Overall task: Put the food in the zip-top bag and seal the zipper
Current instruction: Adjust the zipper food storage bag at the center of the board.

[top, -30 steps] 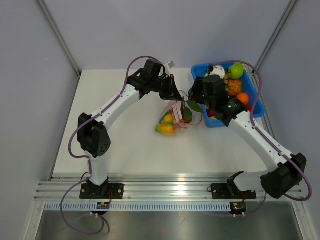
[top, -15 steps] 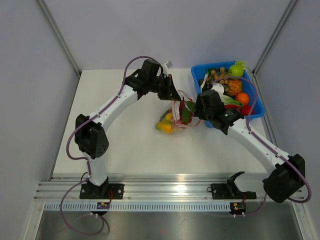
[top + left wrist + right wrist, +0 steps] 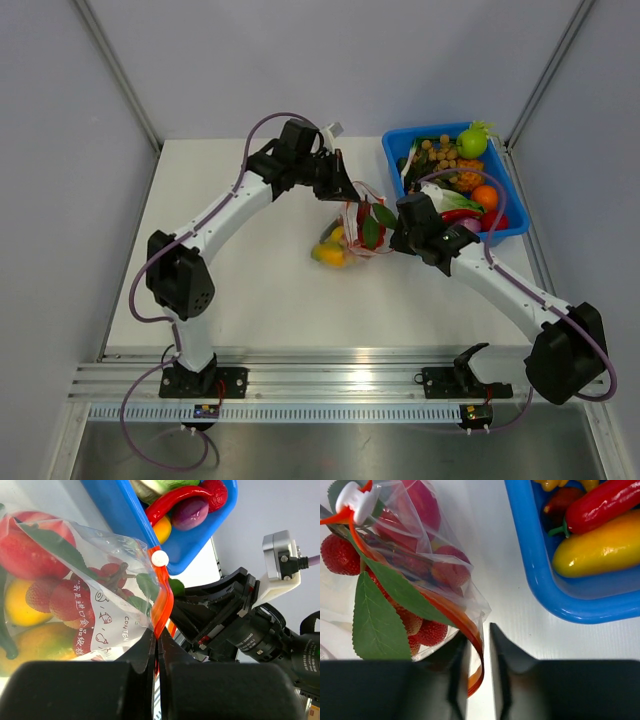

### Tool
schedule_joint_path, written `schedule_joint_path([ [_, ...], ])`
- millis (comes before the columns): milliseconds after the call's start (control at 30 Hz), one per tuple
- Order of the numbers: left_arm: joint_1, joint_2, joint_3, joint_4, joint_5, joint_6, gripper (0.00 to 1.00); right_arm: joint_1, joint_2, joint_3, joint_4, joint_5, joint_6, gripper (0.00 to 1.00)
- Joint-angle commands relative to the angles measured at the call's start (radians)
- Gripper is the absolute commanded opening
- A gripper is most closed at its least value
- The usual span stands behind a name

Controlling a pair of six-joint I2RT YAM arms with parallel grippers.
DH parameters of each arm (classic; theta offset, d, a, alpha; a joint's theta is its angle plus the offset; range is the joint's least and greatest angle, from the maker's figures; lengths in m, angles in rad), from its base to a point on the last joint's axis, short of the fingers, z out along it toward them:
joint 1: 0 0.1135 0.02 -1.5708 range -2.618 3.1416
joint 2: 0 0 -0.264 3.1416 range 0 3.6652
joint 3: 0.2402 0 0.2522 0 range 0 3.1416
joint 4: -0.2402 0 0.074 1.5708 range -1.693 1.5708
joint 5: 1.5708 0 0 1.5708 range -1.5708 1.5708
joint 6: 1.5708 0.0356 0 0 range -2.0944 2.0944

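The clear zip-top bag (image 3: 358,230) lies mid-table with food inside: strawberries (image 3: 427,632), a green leaf (image 3: 375,620), and yellow fruit (image 3: 17,602). My left gripper (image 3: 157,640) is shut on the red-orange zipper (image 3: 162,600) at the bag's far end, below the white slider (image 3: 160,558). In the top view the left gripper (image 3: 343,190) holds that end up. My right gripper (image 3: 480,640) sits at the bag's other corner. Its jaws are narrowly apart, with the zipper (image 3: 455,617) curling between them and bare table showing beside the strip. From above, the right gripper (image 3: 393,240) touches the bag's right side.
The blue bin (image 3: 392,150) stands at the back right, just right of the bag. It holds more food (image 3: 462,180), such as a red pepper (image 3: 605,502) and a yellow piece (image 3: 600,550). Its rim (image 3: 540,580) is close to my right fingers.
My right arm has swung from over the bin down and toward the table's front, to the bag's right corner, and its jaws have narrowed around the zipper. The left gripper has kept its hold.
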Motion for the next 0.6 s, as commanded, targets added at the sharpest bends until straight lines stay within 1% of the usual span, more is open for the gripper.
schedule_joint_path([
  [0,0.006,-0.08,-0.005,0.064,0.033,-0.011,0.0,-0.002,-0.001,0.032,0.056,-0.032,0.021,0.23],
  [33,0.008,-0.083,-0.01,0.066,0.031,-0.011,0.0,-0.002,-0.004,0.041,0.055,-0.029,0.017,0.09],
  [67,0.011,-0.085,-0.011,0.067,0.031,-0.009,0.0,-0.002,-0.006,0.053,0.055,-0.026,0.012,0.02],
  [100,0.014,-0.092,-0.013,0.066,0.03,-0.008,0.0,-0.001,-0.007,0.087,0.053,-0.024,-0.005,0.0],
  [167,0.03,-0.095,-0.011,0.061,0.03,-0.006,0.0,-0.002,-0.012,0.136,0.033,-0.025,-0.023,0.0],
  [233,0.053,-0.105,-0.004,0.061,0.034,-0.006,0.0,-0.002,-0.015,0.22,0.015,-0.038,-0.051,0.0],
  [333,0.089,-0.118,0.039,0.026,0.024,0.009,0.0,-0.002,-0.044,0.303,0.012,-0.065,-0.072,0.0],
  [467,0.11,-0.141,0.071,-0.002,-0.021,0.035,0.0,-0.002,-0.082,0.296,0.041,-0.065,-0.077,0.0],
  [567,0.109,-0.12,0.056,0.001,-0.03,0.034,0.0,-0.002,-0.035,0.245,0.049,-0.053,-0.086,0.0],
])
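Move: The near-right stretch of the bag's orange zipper rim is practically between the right hand's half-open fingers, within about 1 cm to its left. The leafy lychees in the bag mouth lie roughly 4 cm ahead of that hand, 5 cm left and a little lower; the white slider is about 7 cm ahead and 4 cm left; the blue basket's middle is some 15 cm ahead and 13 cm right. From the left hand, still pinching the rim, that near-right stretch lies about 8 cm right, 7 cm back and 8 cm below. The right fingers close on the near-right stretch of the orange rim, then the hand lifts it steeply by about 14 cm, drifting a little forward and left while the fingertips tilt upward by some 15 degrees. The left hand keeps its pinch on the opposite part of the rim and, after barely moving at first, draws it leftward about 5 cm, also rising and going forward, away from the slider and spreading the mouth between the two grips. ##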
